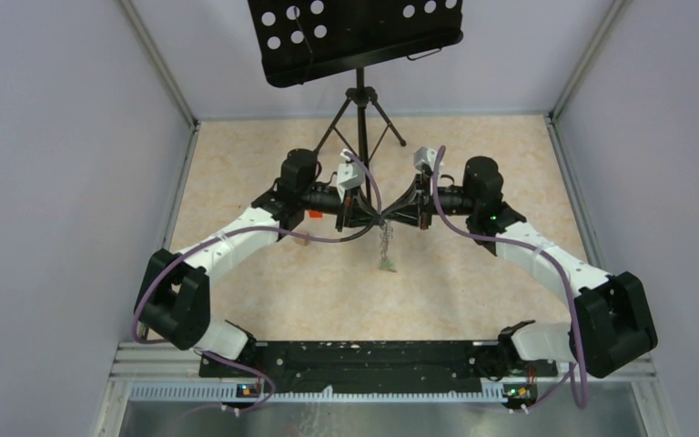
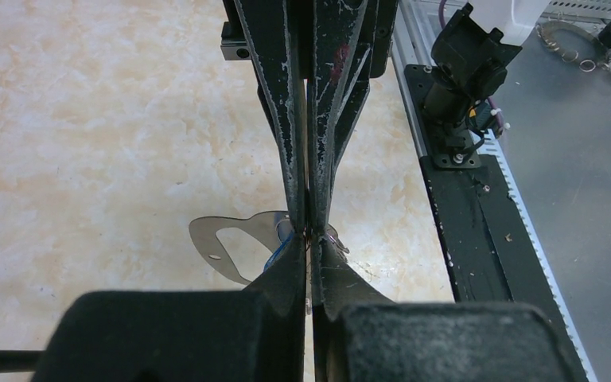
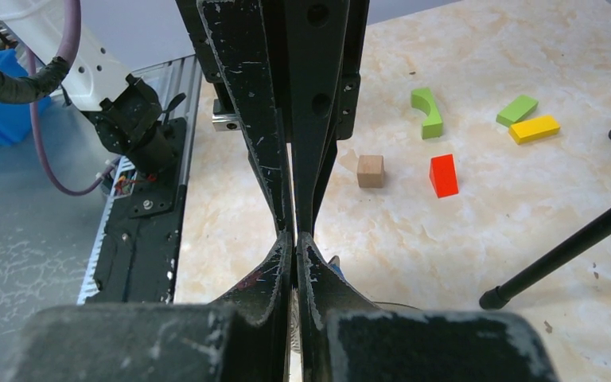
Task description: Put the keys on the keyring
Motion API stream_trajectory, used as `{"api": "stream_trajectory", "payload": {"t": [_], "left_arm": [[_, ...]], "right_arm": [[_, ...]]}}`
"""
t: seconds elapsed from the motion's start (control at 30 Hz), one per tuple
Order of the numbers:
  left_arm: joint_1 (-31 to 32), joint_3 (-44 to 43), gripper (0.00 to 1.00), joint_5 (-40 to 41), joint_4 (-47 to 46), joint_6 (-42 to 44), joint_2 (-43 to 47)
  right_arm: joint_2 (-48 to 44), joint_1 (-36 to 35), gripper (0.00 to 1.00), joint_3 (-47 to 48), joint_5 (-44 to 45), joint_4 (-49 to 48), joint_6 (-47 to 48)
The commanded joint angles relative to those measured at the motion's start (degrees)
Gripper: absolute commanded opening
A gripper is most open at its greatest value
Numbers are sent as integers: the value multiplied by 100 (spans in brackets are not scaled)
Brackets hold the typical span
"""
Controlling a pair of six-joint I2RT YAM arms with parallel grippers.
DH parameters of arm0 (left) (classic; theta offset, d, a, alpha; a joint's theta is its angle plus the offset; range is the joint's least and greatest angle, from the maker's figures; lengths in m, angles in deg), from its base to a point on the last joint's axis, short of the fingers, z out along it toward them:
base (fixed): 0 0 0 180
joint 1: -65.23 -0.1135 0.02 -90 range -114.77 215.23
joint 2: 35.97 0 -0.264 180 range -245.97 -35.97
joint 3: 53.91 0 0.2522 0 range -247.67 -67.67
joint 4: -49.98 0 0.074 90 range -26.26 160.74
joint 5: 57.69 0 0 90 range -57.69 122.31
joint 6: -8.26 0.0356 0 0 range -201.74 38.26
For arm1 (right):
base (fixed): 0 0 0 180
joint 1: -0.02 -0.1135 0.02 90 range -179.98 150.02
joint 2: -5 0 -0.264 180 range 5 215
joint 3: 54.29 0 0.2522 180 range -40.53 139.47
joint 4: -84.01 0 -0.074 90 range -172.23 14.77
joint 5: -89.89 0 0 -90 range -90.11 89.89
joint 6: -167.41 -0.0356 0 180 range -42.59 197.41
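My two grippers meet tip to tip over the middle of the table, the left gripper (image 1: pixel 372 218) and the right gripper (image 1: pixel 392 218), and both are shut. In the right wrist view the right gripper (image 3: pixel 294 237) pinches a ridged silvery bit of the keyring's chain. A thin metal sliver sits between the jaws of the left gripper (image 2: pixel 310 243), with the blue key tag (image 2: pixel 275 255) right beside it. The keyring's grey oval loop (image 2: pixel 207 239) shows just beyond the tips. A chain (image 1: pixel 386 244) hangs below them with a greenish bit, probably a key tag (image 1: pixel 388 266), at its end.
Loose blocks lie on the table: a green arch (image 3: pixel 426 111), a green block (image 3: pixel 517 109), a yellow one (image 3: pixel 534 128), a red one (image 3: pixel 443 175) and a wooden cube (image 3: pixel 371 170). A black tripod music stand (image 1: pixel 358 100) stands at the back. The black base rail (image 2: pixel 477 231) runs along the near edge.
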Motion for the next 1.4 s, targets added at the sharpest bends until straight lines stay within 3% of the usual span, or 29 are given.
{"api": "stream_trajectory", "payload": {"t": [0.0, 0.2, 0.5, 0.67, 0.97, 1.23, 1.37], "left_arm": [[-19, -12, 0, -167, -497, -75, 62], [-27, -46, 0, 129, -102, 381, 237], [4, -769, 0, 841, 2120, 2110, 316], [153, -1396, 0, 1341, 3296, 2772, 204], [741, -2071, 0, 2319, 4561, 3413, 133], [1027, -2280, 0, 2606, 4697, 3331, 96], [1066, -2319, 0, 2617, 4706, 3299, 59]], "right_arm": [[-184, 33, 0, 89, -46, -84, 225], [-197, 33, 0, 271, 53, 547, 802], [-307, 34, 30, 499, 142, 1422, 1741], [-291, 34, 40, 518, -60, 1437, 1767], [-322, 29, 41, 472, -315, 1203, 1617], [-278, 21, 39, 325, -708, 1035, 1545], [-245, -30, 34, 292, -774, 924, 1459]]}}
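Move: The keyring is already pinched where the two hands meet: right at the left fingertips, and about 1 cm to the left of the right ones. Everything else hangs beneath the left hand. The grey plate is some 6 cm below and 3 cm forward, the blue tag about 4 cm below and 2 cm forward, and the green tag roughly 14 cm below and 1 cm back. Easing forward about 2 cm with a shallow dip and rise, then back past its start, the left hand keeps its pinch on the keyring while its fingers tip down some 25 degrees and its top rolls towards the base. The right fingers open wide, letting go as that hand sinks about 2 cm and edges right, then drifts back beside the rings. ##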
